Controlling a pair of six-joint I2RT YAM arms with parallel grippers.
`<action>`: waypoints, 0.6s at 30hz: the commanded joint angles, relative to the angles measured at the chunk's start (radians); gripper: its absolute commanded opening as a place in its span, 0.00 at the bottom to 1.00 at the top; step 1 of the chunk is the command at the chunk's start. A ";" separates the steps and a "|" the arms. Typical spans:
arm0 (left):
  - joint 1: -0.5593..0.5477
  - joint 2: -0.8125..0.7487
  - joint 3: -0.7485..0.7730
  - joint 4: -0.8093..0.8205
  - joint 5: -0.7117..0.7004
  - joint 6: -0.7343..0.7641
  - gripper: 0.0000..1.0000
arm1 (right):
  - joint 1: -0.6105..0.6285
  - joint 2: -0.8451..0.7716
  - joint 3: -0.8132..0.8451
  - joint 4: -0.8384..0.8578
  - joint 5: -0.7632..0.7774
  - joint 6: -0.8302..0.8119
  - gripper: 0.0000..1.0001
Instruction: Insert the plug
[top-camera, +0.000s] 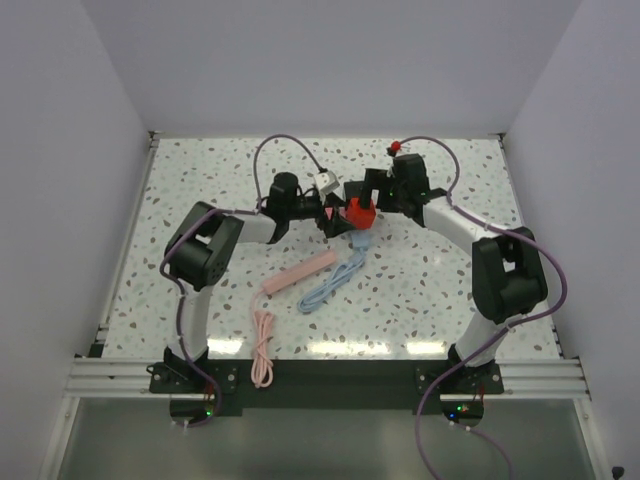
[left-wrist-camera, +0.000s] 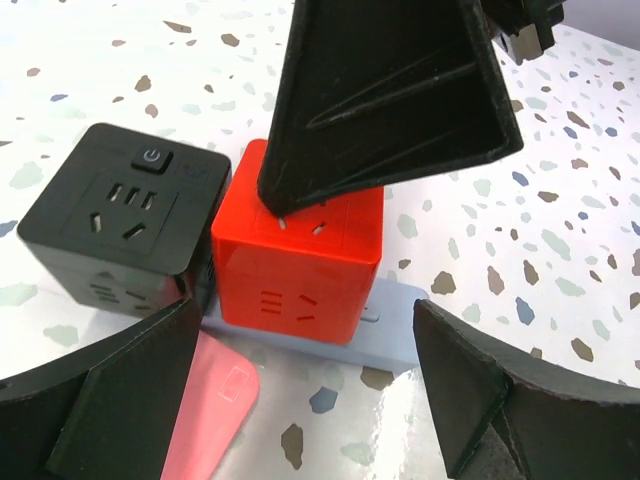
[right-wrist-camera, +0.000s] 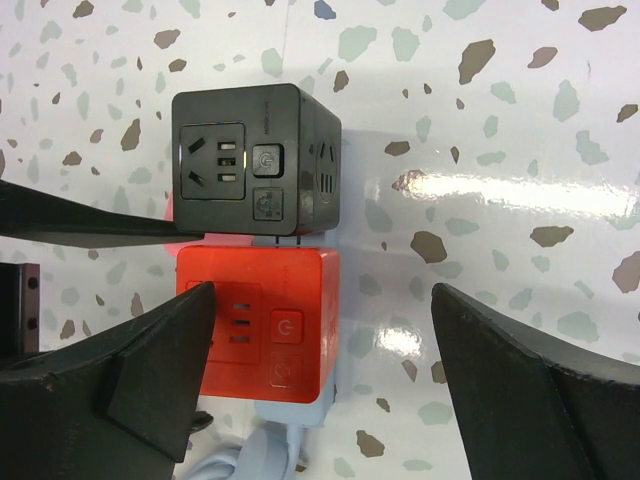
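Note:
A red socket cube (right-wrist-camera: 290, 330) sits on the end of a light blue power strip (right-wrist-camera: 300, 420). A black socket cube (right-wrist-camera: 250, 165) lies right next to it, with thin metal prongs showing in the narrow gap between the two. In the left wrist view the red cube (left-wrist-camera: 300, 260) is in the middle and the black cube (left-wrist-camera: 120, 215) is to its left. My right gripper (right-wrist-camera: 320, 370) is open above the red cube, with one finger (right-wrist-camera: 150, 370) over the cube's left part. My left gripper (left-wrist-camera: 300, 400) is open and empty just short of the red cube. In the top view both meet around the red cube (top-camera: 360, 213).
A pink power strip (top-camera: 300, 272) with its coiled cable lies in front of the cubes, its end next to my left finger (left-wrist-camera: 205, 420). The light blue cable (top-camera: 335, 285) is coiled beside it. A white cube (top-camera: 325, 183) sits on my left gripper. Walls enclose the table.

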 joint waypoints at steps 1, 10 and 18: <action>0.024 -0.075 -0.035 0.102 -0.014 -0.075 0.93 | 0.006 0.027 -0.050 -0.155 0.086 -0.061 0.90; 0.043 -0.136 -0.086 0.196 -0.126 -0.315 0.93 | 0.024 0.047 -0.033 -0.157 0.083 -0.065 0.90; 0.044 -0.124 -0.073 0.196 -0.184 -0.417 0.90 | 0.033 0.058 -0.027 -0.160 0.088 -0.065 0.90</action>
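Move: The red plug sits on the blue strip about 4 cm to the right of the left hand, level with it fore and aft and some 2 cm lower. The black plug stands next to it, about 6 cm ahead and 3 cm right of the left hand; the pink block lies low, roughly 1 cm ahead, 2 cm left and 7 cm down. From the right hand the red plug is about 3 cm left, 2 cm back and 3 cm below. Leftward about 2 cm first, the left hand backs its already open fingers off from around the side of the red plug, then climbs some 5 cm and drifts about 2 cm forward. Its wrist turns some 15 degrees counter-clockwise while the fingertips tip up towards level. The right hand stays almost still, open, keeping its left finger on top of the red plug. ##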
